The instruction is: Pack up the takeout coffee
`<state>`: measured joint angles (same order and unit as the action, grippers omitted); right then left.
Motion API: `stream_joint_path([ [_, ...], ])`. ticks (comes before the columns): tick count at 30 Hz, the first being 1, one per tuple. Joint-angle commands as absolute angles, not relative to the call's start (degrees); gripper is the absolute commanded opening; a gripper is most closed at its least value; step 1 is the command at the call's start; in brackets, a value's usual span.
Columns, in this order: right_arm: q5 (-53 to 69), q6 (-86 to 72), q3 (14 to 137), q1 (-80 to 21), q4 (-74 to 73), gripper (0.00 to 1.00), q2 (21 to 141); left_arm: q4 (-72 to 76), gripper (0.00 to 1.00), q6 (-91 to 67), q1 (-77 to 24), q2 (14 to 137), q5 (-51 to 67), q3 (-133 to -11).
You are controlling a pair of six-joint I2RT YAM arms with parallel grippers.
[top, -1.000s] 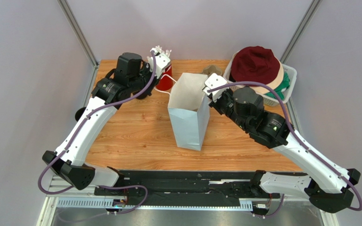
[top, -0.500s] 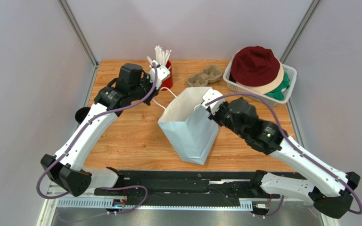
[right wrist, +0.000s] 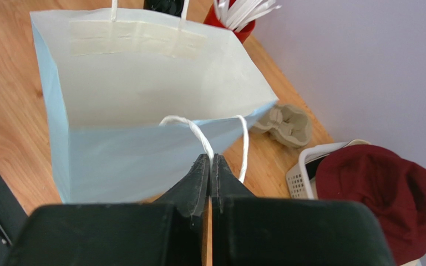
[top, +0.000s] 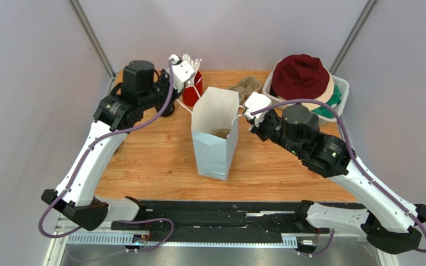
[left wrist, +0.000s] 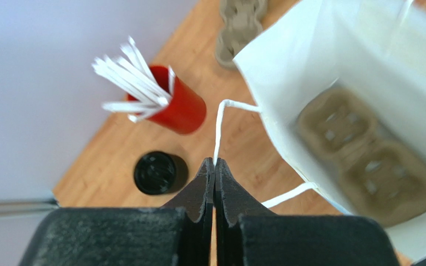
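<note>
A pale blue paper bag (top: pixel 215 149) hangs by its handles over mid-table with its mouth pulled open, and a brown pulp cup tray (left wrist: pixel 365 155) lies at its bottom. My left gripper (left wrist: pixel 214 162) is shut on the bag's far string handle (left wrist: pixel 218 124). On the opposite side my right gripper (right wrist: pixel 209 158) is shut on the other string handle (right wrist: pixel 196 130). The takeout coffee (left wrist: pixel 160 173) stands on the wood left of the bag, near the red cup. Only its black lid and dark side show, from above. In the top view my left arm hides it.
The red cup of white straws (top: pixel 192 94) stands behind the bag's left corner. A second pulp tray (top: pixel 247 86) lies at the back. A white basket (top: pixel 340 91) at the back right holds a dark red hat (top: pixel 301 75), close to my right arm.
Half a second ago the bag leaned over toward the front; now it is upright and a little further left. Both grippers moved a little and kept their hold on the handles.
</note>
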<state>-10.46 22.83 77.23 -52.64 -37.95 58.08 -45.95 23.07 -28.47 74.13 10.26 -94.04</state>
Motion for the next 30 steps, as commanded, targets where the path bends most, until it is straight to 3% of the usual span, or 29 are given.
stream_joint_path([
  [1, -13.2, 23.4, 83.5, -52.4, -36.3, 0.00, 58.5, -46.0, 0.00, 24.3, -28.3, 75.8, 12.3, -102.1],
  [11, -13.4, 23.8, 82.2, -52.5, -36.4, 0.00, 57.6, -44.9, 0.00, 22.5, -28.3, 75.6, 15.3, -103.0],
  [20, -6.7, 23.4, 66.7, -52.6, -40.9, 0.00, 53.9, -43.5, 0.00, 25.1, -31.1, 73.0, 14.4, -85.5],
  [30, -6.7, 23.8, 73.2, -52.6, -40.7, 0.00, 54.4, -47.1, 0.00, 27.6, -31.1, 75.3, 12.0, -97.9],
])
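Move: The paper bag hangs by its handles between both hands: its middle is about 12 cm right, 4 cm back and 18 cm below the left hand, and some 10 cm left, 3 cm ahead and 18 cm below the right. From the left hand, the red straw cup is roughly 24 cm ahead and 3 cm right, the black cup 20 cm ahead and 8 cm left. The spare drink carrier stands about 34 cm straight ahead of the right hand. The bag, still held by one handle in each shut gripper, is bobbed up and down by both arms together: first up about 5 cm, then quickly down some 13 cm, then part way back up. Both hands draw slightly back as they drop; the wrists tip up on the rise and down on the fall, swinging through some 15 degrees. ##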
